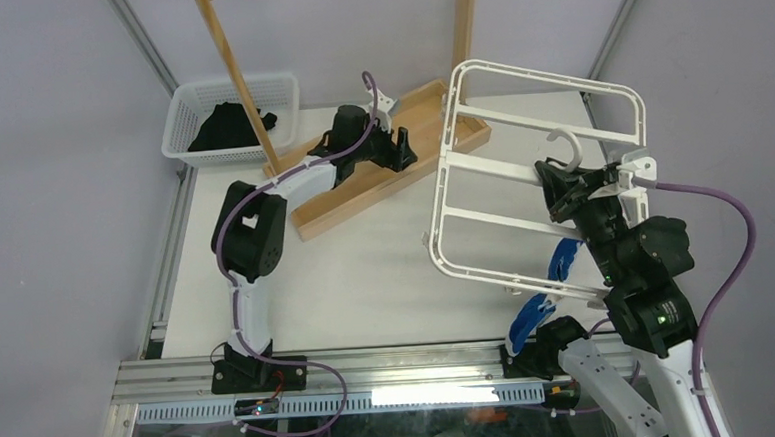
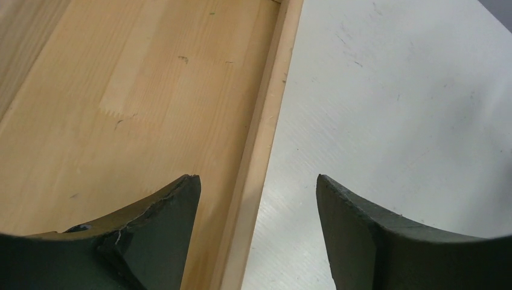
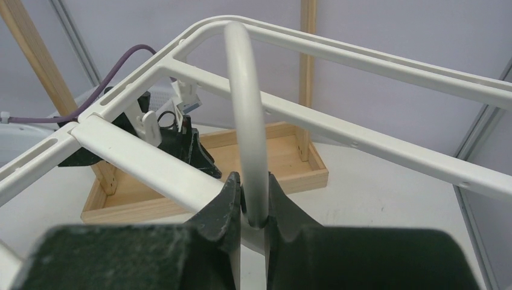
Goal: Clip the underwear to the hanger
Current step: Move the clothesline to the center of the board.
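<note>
The white hanger [image 1: 519,121] is held tilted above the table at the right. My right gripper [image 3: 254,181] is shut on its hook [image 3: 244,103], which rises between the jaws; in the top view that gripper [image 1: 565,181] sits well right of the picture's middle. The blue underwear [image 1: 564,257] shows as two patches under the hanger's near side, the second [image 1: 530,315] lower down, mostly in plain view beside the right arm. How it is attached I cannot tell. My left gripper [image 2: 258,178] is open with nothing between its fingers, over the edge of the wooden rack base [image 2: 151,103]; in the top view it [image 1: 401,150] is left of the hanger.
The tall wooden rack stands at the back, its base [image 1: 362,185] angled across the table and its posts [image 1: 241,81] rising on both sides. A white basket [image 1: 184,129] with a black garment [image 1: 226,125] sits at the back left. Bare white table [image 1: 367,280] lies in front.
</note>
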Motion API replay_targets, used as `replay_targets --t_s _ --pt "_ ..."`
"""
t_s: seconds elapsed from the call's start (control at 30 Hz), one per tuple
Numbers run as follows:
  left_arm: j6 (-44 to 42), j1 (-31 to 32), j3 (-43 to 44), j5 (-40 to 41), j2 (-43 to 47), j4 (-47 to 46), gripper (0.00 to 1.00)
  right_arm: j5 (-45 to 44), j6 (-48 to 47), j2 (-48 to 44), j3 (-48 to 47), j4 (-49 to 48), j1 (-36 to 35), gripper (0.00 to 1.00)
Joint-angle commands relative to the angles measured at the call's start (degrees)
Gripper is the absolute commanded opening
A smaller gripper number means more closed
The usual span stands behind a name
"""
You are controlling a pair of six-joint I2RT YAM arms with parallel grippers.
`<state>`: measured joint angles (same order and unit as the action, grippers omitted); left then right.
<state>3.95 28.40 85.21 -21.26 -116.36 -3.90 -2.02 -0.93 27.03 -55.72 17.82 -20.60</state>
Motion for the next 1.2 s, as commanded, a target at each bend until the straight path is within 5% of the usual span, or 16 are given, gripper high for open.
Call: replay_targets --t_s 0.0,0.47,0.73,0.93,1.17 --pt "-3.8 -0.1 6.9 -6.1 -3.8 1.8 0.71 1.7 -0.8 0.2 -2.9 -6.4 -0.1 0.00" --pt "-8.0 0.9 11.6 -7.5 -13.9 4.6 0.67 4.7 0.8 2.2 -2.9 -6.2 -0.1 0.00" --pt "-13.7 4.4 7.7 -6.7 -12.5 5.3 0.42 6.1 1.4 4.6 -3.8 -7.2 -0.1 0.00" --pt "-15.7 6.9 2.7 -9.3 -8.9 3.7 0.00 4.2 1.4 7.8 -7.8 -6.1 -0.1 0.00" --pt "-17.1 10.9 -8.0 -9.4 -1.9 -3.4 0.00 5.0 1.5 12.9 -14.2 -4.7 -0.1 0.00"
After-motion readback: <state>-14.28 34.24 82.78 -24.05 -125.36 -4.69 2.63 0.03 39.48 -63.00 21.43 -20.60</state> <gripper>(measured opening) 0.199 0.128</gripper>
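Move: The near rim of the wooden clothesline's tray passes almost under the left hand: the spot it will grip lies about 11 cm below it, 3 cm to its right and 1 cm nearer the base. The foot of the clothesline's right post stands roughly 23 cm ahead and 20 cm right of the left hand, the left post's foot some 6 cm ahead and 29 cm left. From the right hand, which already holds the hanger by its hook, that rim spot is about 24 cm ahead, 17 cm left and 39 cm down. The clothesline's near rim is pinched and drawn back: the left hand sinks about 10 cm onto it, easing right, then closes its fingers across the board and pulls it some 3 cm towards the base while turning clockwise about 15 degrees. The right hand keeps the hanger's hook pinched, drifting a few centimetres forward and left, first dipping 3 cm and then rising most of it again. ##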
